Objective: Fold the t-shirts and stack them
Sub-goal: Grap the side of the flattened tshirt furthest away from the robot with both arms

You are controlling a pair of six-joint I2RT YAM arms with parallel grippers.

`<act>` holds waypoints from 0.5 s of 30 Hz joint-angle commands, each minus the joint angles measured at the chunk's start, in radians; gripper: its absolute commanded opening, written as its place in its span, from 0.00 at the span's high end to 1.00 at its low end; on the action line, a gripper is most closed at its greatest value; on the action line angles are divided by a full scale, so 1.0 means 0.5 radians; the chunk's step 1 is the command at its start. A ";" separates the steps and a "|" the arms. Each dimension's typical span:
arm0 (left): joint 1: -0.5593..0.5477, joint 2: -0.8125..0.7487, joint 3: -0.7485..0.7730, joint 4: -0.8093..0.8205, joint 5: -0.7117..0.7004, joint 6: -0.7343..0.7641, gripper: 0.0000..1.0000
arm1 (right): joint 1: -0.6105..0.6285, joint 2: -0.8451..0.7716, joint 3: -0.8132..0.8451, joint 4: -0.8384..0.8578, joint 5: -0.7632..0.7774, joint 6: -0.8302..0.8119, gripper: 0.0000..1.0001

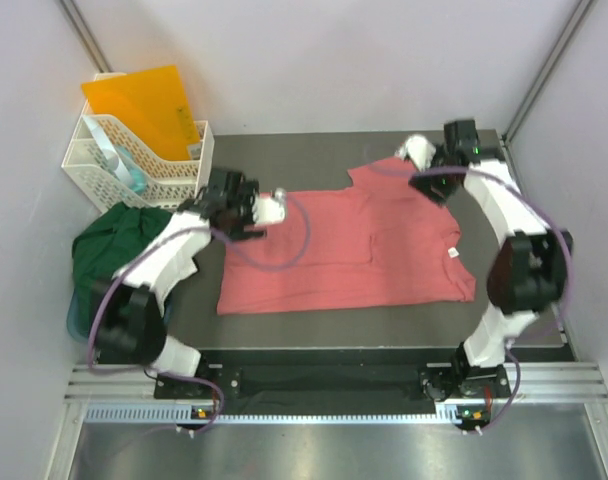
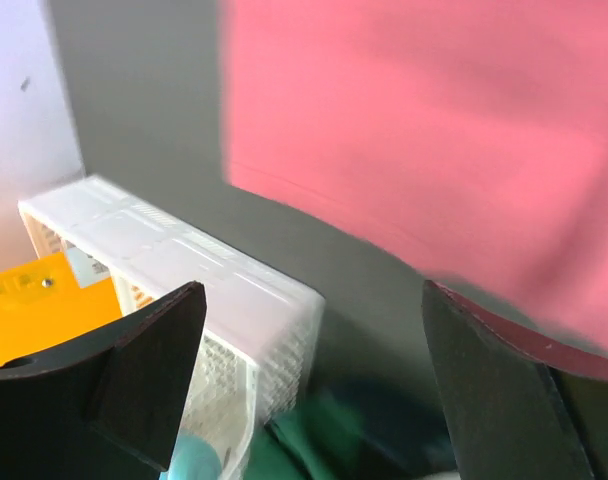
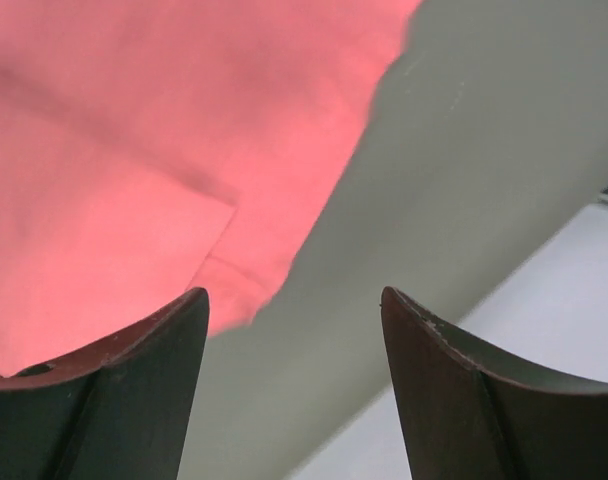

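The salmon-pink t-shirt [image 1: 354, 245] lies spread flat on the dark table, with a small white label [image 1: 452, 255] near its right edge and one sleeve at the far side. My left gripper [image 1: 272, 210] hovers over the shirt's far left corner. In the left wrist view the left gripper [image 2: 312, 290] is open and empty, with the pink cloth [image 2: 434, 130] beyond it. My right gripper [image 1: 412, 153] is above the far sleeve. In the right wrist view the right gripper [image 3: 294, 295] is open with nothing between its fingers, and the pink sleeve edge [image 3: 134, 150] lies below. The dark green t-shirt [image 1: 114, 250] lies bunched at the left.
A white plastic basket [image 1: 134, 160] stands at the back left and holds an orange folder [image 1: 144, 105]. The basket [image 2: 184, 270] and green cloth [image 2: 334, 430] show close under the left gripper. Walls close in the table [image 1: 314, 160] on the left, right and back.
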 commanded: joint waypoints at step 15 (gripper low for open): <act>0.293 1.537 1.599 0.164 -0.152 -0.991 0.13 | -0.160 1.359 1.487 0.201 -0.368 1.066 0.32</act>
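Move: The pink t-shirt's far left corner lies about 18 cm ahead of the left hand, 1 cm to its left and 14 cm below; the white basket stands some 23 cm ahead and 28 cm left, the green t-shirt nearly level and 29 cm left. For the right hand, the outer end of the far sleeve is about 22 cm ahead, 5 cm left and 15 cm down, the shirt's white label roughly 6 cm back and 1 cm right. Both arms, empty and open, swing forward high over the flattened pink t-shirt towards its far side, the left by some 20 cm with a small shift left and a slight dip at the end, turning about 30 degrees counter-clockwise as its left side tips down. The right reaches about 16 cm out towards the far sleeve, turning clockwise with its left side rising, then stops and sinks about 5 cm towards the sleeve edge; neither hand's fingers close. ##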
